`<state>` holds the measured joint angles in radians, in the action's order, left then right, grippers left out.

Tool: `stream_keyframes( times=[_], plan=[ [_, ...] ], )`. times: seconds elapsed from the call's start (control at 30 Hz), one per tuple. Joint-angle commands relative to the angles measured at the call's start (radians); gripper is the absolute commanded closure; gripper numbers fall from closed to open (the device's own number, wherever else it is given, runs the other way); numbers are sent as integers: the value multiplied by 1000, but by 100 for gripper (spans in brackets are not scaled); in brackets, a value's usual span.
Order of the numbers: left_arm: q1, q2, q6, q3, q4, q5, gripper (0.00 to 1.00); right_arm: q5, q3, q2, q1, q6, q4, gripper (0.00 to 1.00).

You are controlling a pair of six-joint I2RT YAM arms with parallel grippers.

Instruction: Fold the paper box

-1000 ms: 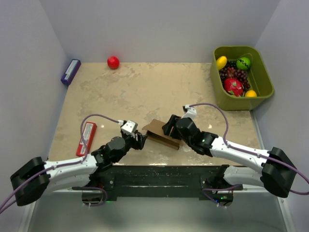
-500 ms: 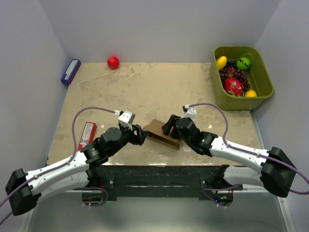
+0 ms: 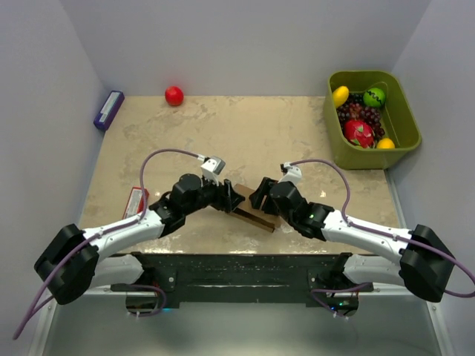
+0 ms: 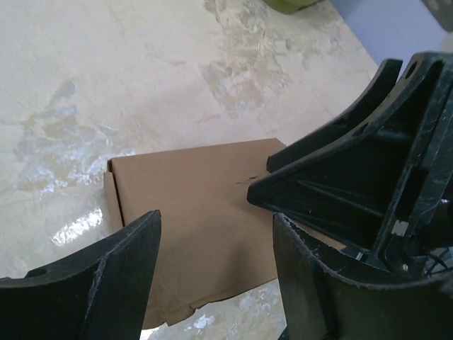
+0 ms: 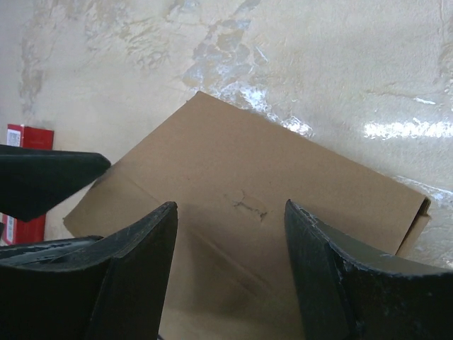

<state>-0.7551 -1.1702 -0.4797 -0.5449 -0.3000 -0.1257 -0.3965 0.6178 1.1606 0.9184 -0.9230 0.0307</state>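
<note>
The paper box [image 3: 251, 211] is plain brown cardboard, standing folded up on the table near the front edge, between my two grippers. My left gripper [image 3: 227, 197] is open and hovers over the box's left end; in the left wrist view the cardboard [image 4: 191, 205] lies under and between the spread fingers of the left gripper [image 4: 216, 237]. My right gripper [image 3: 260, 197] is open over the box's right part; the right wrist view shows the cardboard [image 5: 248, 170] beneath the right gripper [image 5: 230, 216]. The two grippers nearly meet over the box. Neither grips it.
A flat red box [image 3: 135, 202] lies at the left front, under the left arm's cable. A small purple box [image 3: 108, 110] and a red ball [image 3: 174, 95] are at the far left. A green bin [image 3: 407, 111] of fruit stands at the far right.
My left arm has swung right and forward, bringing its gripper from beside the box's left edge to over it. The right arm and the box have hardly moved.
</note>
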Motion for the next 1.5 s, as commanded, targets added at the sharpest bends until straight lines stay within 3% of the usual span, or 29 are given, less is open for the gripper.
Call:
stream_keyframes(
  times=[0.0,0.37,0.7,1.0,1.2,1.3,1.47],
  plan=[
    [13,-37,-59,71,-163,-86,33,13,-29,21,5,-5,-18,34],
    [13,-65,-53,120,-163,-63,34,18,-53,27,5,-13,-20,34],
    [13,-39,15,63,-85,-18,34,33,-52,-96,4,-20,84,34],
    [14,-103,26,103,-123,-11,35,157,-174,-131,5,-83,46,36],
    [13,-129,10,131,-154,-26,35,151,-243,-105,5,-122,40,36],
    [14,-114,12,114,-143,-29,35,140,-233,-130,7,-109,49,36],
    [20,-40,24,45,-59,-20,30,101,-110,-206,5,-65,210,31]
  ],
)
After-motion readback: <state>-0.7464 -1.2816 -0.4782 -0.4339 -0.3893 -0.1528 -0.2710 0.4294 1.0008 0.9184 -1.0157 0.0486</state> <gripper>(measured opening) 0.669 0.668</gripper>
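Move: The paper box's half-closed lid lies under both hands. Its middle is about 4 cm to the right of the left hand, 3 cm back and 4 cm below. From the right hand it is some 3 cm back, level sideways and about 2 cm below. The lid's raised near edge is about 7 cm back from either hand, 3 cm right of the left hand. The red carton lies some 32 cm left of the left hand and 4 cm back, low on the table. Both grippers, fingers half open, bear down on the box lid with their fingertips. The left sinks about 5 cm while easing slightly back, holds, then goes down 2 cm more. The right presses down nearly 3 cm, lifts about 2 cm, then shifts some 3 cm back and a little right towards the near edge, sinking again to stop on the lid. ##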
